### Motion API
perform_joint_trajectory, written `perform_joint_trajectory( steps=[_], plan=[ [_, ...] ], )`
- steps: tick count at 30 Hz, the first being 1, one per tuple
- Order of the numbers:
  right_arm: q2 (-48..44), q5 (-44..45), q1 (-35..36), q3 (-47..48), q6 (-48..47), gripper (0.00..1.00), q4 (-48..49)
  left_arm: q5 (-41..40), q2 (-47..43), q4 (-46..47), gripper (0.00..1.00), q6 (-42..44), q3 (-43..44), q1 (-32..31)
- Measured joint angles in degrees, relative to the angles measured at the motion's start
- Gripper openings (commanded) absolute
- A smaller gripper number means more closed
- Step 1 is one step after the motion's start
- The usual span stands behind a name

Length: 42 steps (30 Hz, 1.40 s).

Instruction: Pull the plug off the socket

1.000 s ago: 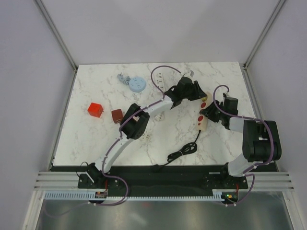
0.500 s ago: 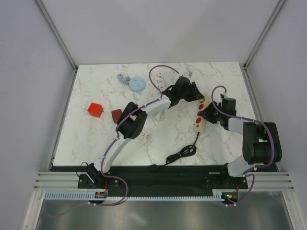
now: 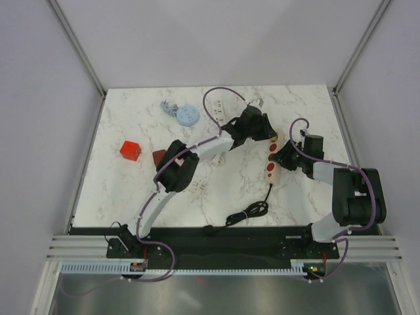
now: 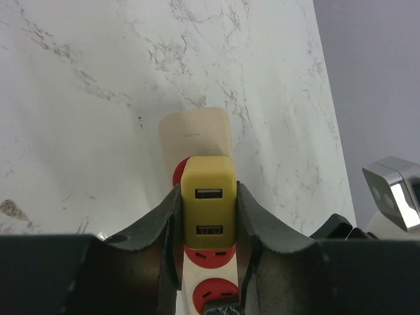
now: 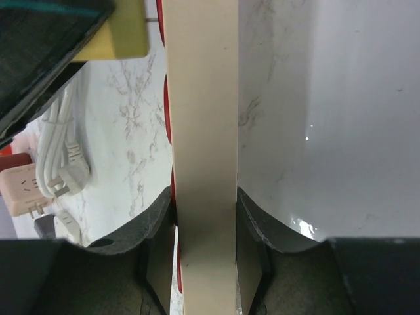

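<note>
A yellow plug [image 4: 208,203] with two USB slots stands in the cream socket strip [image 4: 197,131], above its red sockets [image 4: 209,257]. My left gripper [image 4: 208,191] is shut on the plug's two sides. From above, the left gripper [image 3: 268,134] sits at the far end of the strip [image 3: 272,172]. My right gripper [image 5: 203,197] is shut on the strip [image 5: 203,131] across its thickness, and shows from above at the strip's right side [image 3: 284,157]. In the right wrist view a thin prong shows between the plug [image 5: 128,33] and the strip.
The strip's black cord [image 3: 252,210] coils toward the near edge. A red cube [image 3: 130,150] and a brown block [image 3: 159,157] lie at the left. A blue disc [image 3: 187,116] and a white cable [image 3: 220,108] sit at the back. A white cable and plug [image 5: 62,170] lie left of the strip.
The left gripper's jaws have narrowed onto the yellow plug. The strip and both grippers have shifted slightly left and toward the near edge.
</note>
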Motion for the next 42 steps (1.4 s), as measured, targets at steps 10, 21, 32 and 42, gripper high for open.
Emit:
perform_joint_trajectory(
  steps=[10, 21, 32, 42],
  plan=[
    [0.52, -2.95, 0.85, -0.2, -1.9, 0.0, -0.17, 8.9, -5.51, 6.05, 0.02, -5.31, -11.56, 3.93],
    [0.57, -0.5, -0.81, -0.13, -0.17, 0.0, 0.61, 10.84, -16.63, -1.6, 0.02, 2.38, -19.74, 3.87],
    [0.61, 1.36, -0.96, -0.07, 0.52, 0.0, 1.36, 9.16, -36.33, -3.87, 0.02, 5.35, -32.65, 8.35],
    [0.61, 1.49, -0.96, 0.09, 0.5, 0.0, 1.36, -10.95, -63.8, -17.42, 0.02, 11.13, -60.5, 8.17]
  ],
)
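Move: The left fingers already grip the yellow plug; the far red socket holding it lies some 2 cm ahead, 2 cm right and 2 cm below. On the plug's way out, the white cable coil lies about 21 cm left and 6 cm back, the pink adapter roughly 37 cm left and 16 cm back, both some 7 cm lower. From the right hand, which holds the strip at its middle, that socket is about 10 cm ahead, 1 cm left and 2 cm higher. Still pinching the yellow plug, the left hand rocks it leftward in the socket, rolling about 10 degrees and back, then draws it out and sweeps ever faster left and back towards the pink adapter, some 30 cm in all, arching up about 11 cm before sinking. The right hand keeps hold of the strip, is drawn a centimetre left, then eases back right. ##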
